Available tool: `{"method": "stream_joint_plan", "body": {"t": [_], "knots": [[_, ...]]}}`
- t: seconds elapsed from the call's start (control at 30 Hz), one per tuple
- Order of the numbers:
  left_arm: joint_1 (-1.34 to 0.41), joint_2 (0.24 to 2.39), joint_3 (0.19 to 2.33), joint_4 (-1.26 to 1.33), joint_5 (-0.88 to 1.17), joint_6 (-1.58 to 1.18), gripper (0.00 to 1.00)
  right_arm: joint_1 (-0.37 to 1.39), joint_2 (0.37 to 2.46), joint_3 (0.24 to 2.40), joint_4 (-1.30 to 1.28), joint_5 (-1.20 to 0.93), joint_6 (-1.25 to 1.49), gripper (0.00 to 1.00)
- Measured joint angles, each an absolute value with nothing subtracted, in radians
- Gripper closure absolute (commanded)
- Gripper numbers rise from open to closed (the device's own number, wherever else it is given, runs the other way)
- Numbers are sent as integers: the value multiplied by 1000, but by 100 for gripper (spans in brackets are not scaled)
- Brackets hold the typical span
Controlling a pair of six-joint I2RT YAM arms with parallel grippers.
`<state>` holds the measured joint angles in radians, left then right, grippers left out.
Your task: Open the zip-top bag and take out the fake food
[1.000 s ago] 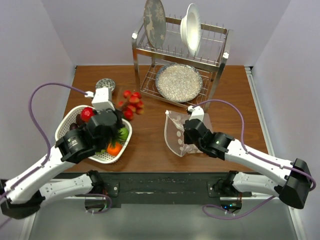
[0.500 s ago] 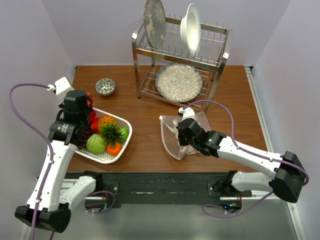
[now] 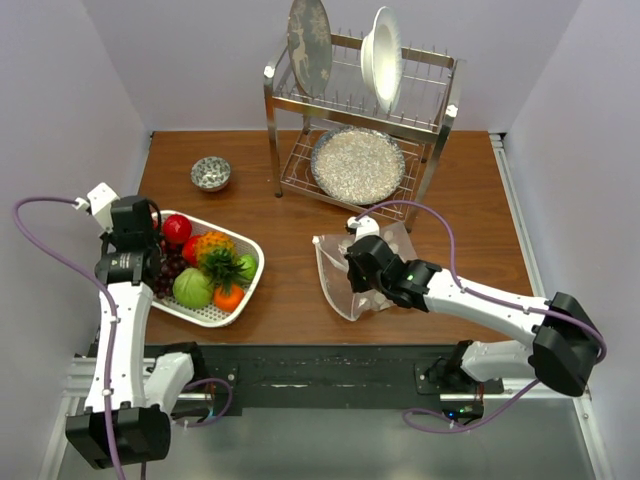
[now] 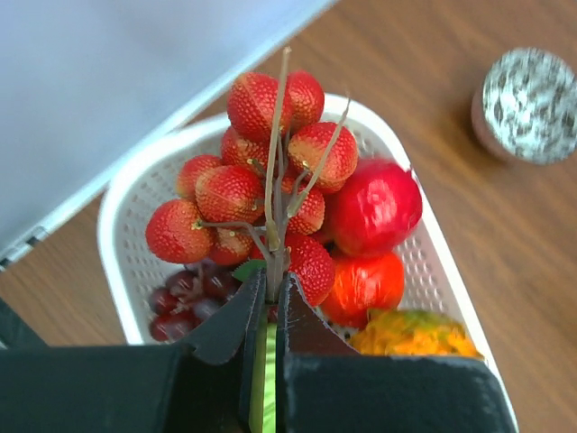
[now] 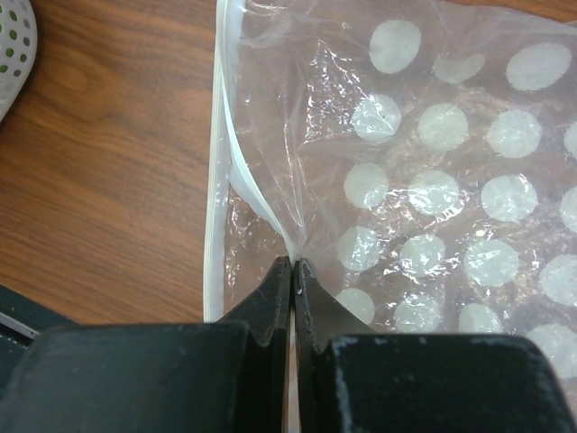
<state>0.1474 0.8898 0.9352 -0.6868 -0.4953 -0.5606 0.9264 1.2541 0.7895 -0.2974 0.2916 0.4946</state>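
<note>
The clear zip-top bag with white dots lies on the table's middle; no food shows inside it. My right gripper is shut on a fold of its plastic beside the white zip strip, as the right wrist view shows. My left gripper is shut on the stem of a red strawberry cluster and holds it over the left end of the white basket. In the top view the left gripper hides the cluster. A red apple, a green fruit and an orange piece lie in the basket.
A metal dish rack with plates stands at the back. A small silver bowl sits behind the basket, also in the left wrist view. Dark grapes lie in the basket. The left wall is close to the left arm.
My left arm has swung left, carrying the strawberry cluster from the table's middle to above the basket's left end. My right gripper has dragged the bag slightly left.
</note>
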Motion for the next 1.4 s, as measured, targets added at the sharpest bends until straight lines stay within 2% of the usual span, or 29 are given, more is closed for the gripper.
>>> {"method": "stream_joint_plan", "body": {"t": [0.23, 0.33, 0.37, 0.4, 0.53, 0.67, 0.83, 1.03, 1.2, 1.4], "knots": [[150, 820, 804, -649, -374, -574, 100, 918, 1256, 776, -273, 268, 489, 100], [150, 783, 769, -644, -332, -587, 89, 917, 1258, 773, -260, 261, 489, 100], [150, 775, 759, -643, -319, -591, 81, 917, 1258, 773, -258, 261, 489, 100], [150, 768, 748, -642, -309, -593, 78, 917, 1259, 773, -255, 258, 489, 100], [150, 758, 721, -643, -274, -611, 76, 917, 1267, 766, -246, 249, 489, 100], [150, 752, 721, -646, -257, -620, 65, 917, 1271, 761, -245, 243, 489, 100], [150, 725, 721, -648, -247, -640, 61, 917, 1271, 760, -239, 242, 489, 100], [150, 717, 721, -649, -238, -643, 47, 917, 1271, 760, -239, 241, 489, 100], [150, 723, 729, -655, -223, -624, 31, 917, 1271, 760, -238, 241, 489, 100], [148, 744, 815, -660, -146, -572, 24, 917, 1271, 760, -237, 240, 489, 100]]}}
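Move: Just under the left hand, which holds the strawberries by their stems, lies the basket's left end, about 2 cm ahead, 1 cm left and 14 cm down. The pomegranate is some 5 cm ahead and 6 cm right, the grapes 5 cm back and 3 cm right, and the cabbage 9 cm back and 9 cm right, all at about that depth. From the right hand, still pinching the bag, the basket's left end is roughly 44 cm left and 8 cm ahead, slightly lower. Lowering the strawberries about 5 cm into the basket's left end while easing about as far right, the left hand rolls its left side down some 10 degrees. Low over the grapes its fingers open, letting go of the stems, and go on spreading wide as it nearly stands; then it rises about 3 cm, turning slightly clockwise and edging right towards the pineapple. ##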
